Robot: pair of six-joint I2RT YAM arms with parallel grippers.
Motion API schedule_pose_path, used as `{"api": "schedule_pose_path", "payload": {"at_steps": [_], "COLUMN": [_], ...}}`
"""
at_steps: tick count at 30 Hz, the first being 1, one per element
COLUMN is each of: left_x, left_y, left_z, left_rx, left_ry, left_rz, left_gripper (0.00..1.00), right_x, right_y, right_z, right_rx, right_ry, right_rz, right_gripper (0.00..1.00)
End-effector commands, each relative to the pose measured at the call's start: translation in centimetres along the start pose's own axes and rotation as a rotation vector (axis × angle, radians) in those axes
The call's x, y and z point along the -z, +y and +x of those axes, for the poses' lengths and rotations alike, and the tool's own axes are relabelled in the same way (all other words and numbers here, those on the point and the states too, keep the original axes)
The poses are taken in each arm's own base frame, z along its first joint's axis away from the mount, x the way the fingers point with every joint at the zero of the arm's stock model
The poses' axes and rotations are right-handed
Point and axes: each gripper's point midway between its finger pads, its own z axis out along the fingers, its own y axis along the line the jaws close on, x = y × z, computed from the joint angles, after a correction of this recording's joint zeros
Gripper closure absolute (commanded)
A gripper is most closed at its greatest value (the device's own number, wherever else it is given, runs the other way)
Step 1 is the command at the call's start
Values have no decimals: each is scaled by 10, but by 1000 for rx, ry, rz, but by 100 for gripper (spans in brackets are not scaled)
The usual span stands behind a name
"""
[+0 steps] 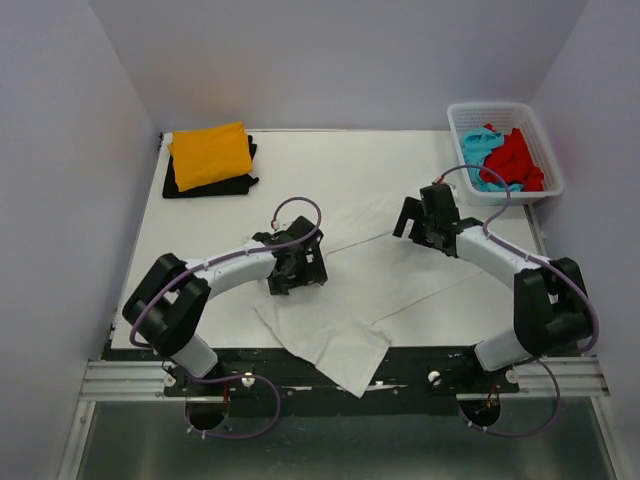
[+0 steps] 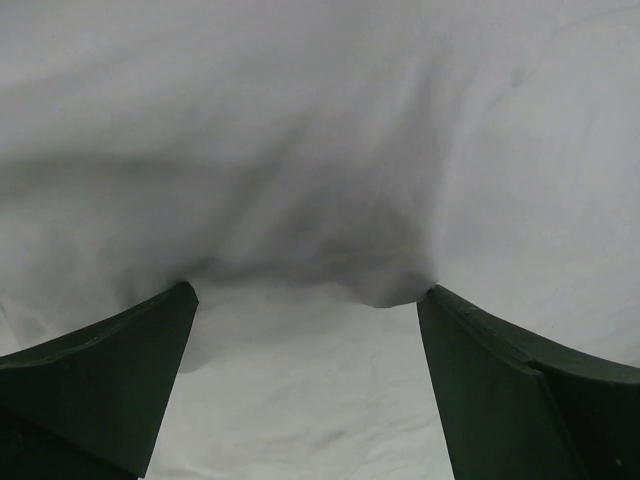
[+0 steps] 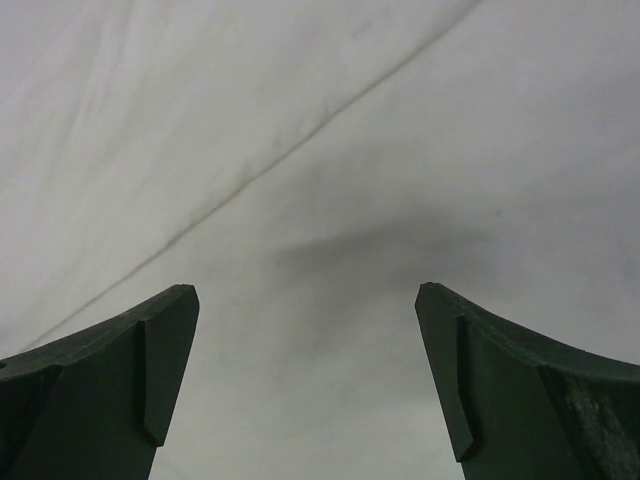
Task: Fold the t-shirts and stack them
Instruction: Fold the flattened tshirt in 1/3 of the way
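The white t-shirt [image 1: 385,275] lies spread across the middle of the table, one corner hanging over the near edge. My left gripper [image 1: 296,266] hovers low over its left part, open, and in the left wrist view [image 2: 308,295] a raised fold of the white cloth [image 2: 300,150] lies just past the fingertips. Over the shirt's right part my right gripper [image 1: 426,222] is also open; its wrist view [image 3: 307,295] shows flat white cloth [image 3: 300,140] with one long crease. Neither gripper holds anything. A folded orange t-shirt [image 1: 210,154] rests on a black one [image 1: 176,185] at the back left.
A white lattice basket [image 1: 536,130] stands at the back right, holding a red t-shirt [image 1: 517,160] and a turquoise one [image 1: 478,148]. Grey walls close in the table on three sides. A metal rail [image 1: 120,378] runs along the near edge.
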Motion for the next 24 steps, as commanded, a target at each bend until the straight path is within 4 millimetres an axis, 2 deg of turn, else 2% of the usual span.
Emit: {"api": "schedule_pose_path", "payload": {"at_steps": [1,10,15,20,24], "left_x": [-19,-43,-48,-55,-57], "left_y": [2,17,9,12,2], "left_z": [-9,-48,-92,-130,-166], "left_rx": [29,113,144,170,194], "left_ry": [10,110,119,104,90], "left_rz": [-48,-28,16,-8,42], "left_gripper": [1,2,1,1,1], "right_x": [15,25,24,23,20], "right_y": [0,6,13,12,15], "right_z": [3,-2,1,-5,-9], "right_rx": [-66,-67,-59,-60,-38], "right_ry": [-29,-63,-50,-73,-83], "right_rz": [-13,-65,-106,-97,-106], "right_gripper": [0,0,0,0,0]}}
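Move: Just under the left hand's open fingertips lies the rumpled left part of the white t-shirt, perhaps 1 cm below the hand point. From this hand the shirt's tail, hanging over the near table edge, is about 22 cm back and 13 cm right; the orange folded shirt is some 30 cm ahead and 25 cm left. From the right hand the rumpled part lies roughly 30 cm left, 12 cm back and 4 cm below. Dragging the white cloth with its open fingertips, the left hand slides low over the table, forward about 15 cm with a slight drift left, towards the orange folded shirt, turning some 10 degrees counter-clockwise. It settles a touch lower at the start, then runs nearly level and quickens; the fingers stay wide open. The right hand, also open, eases a little back and up, hovering over the shirt. ##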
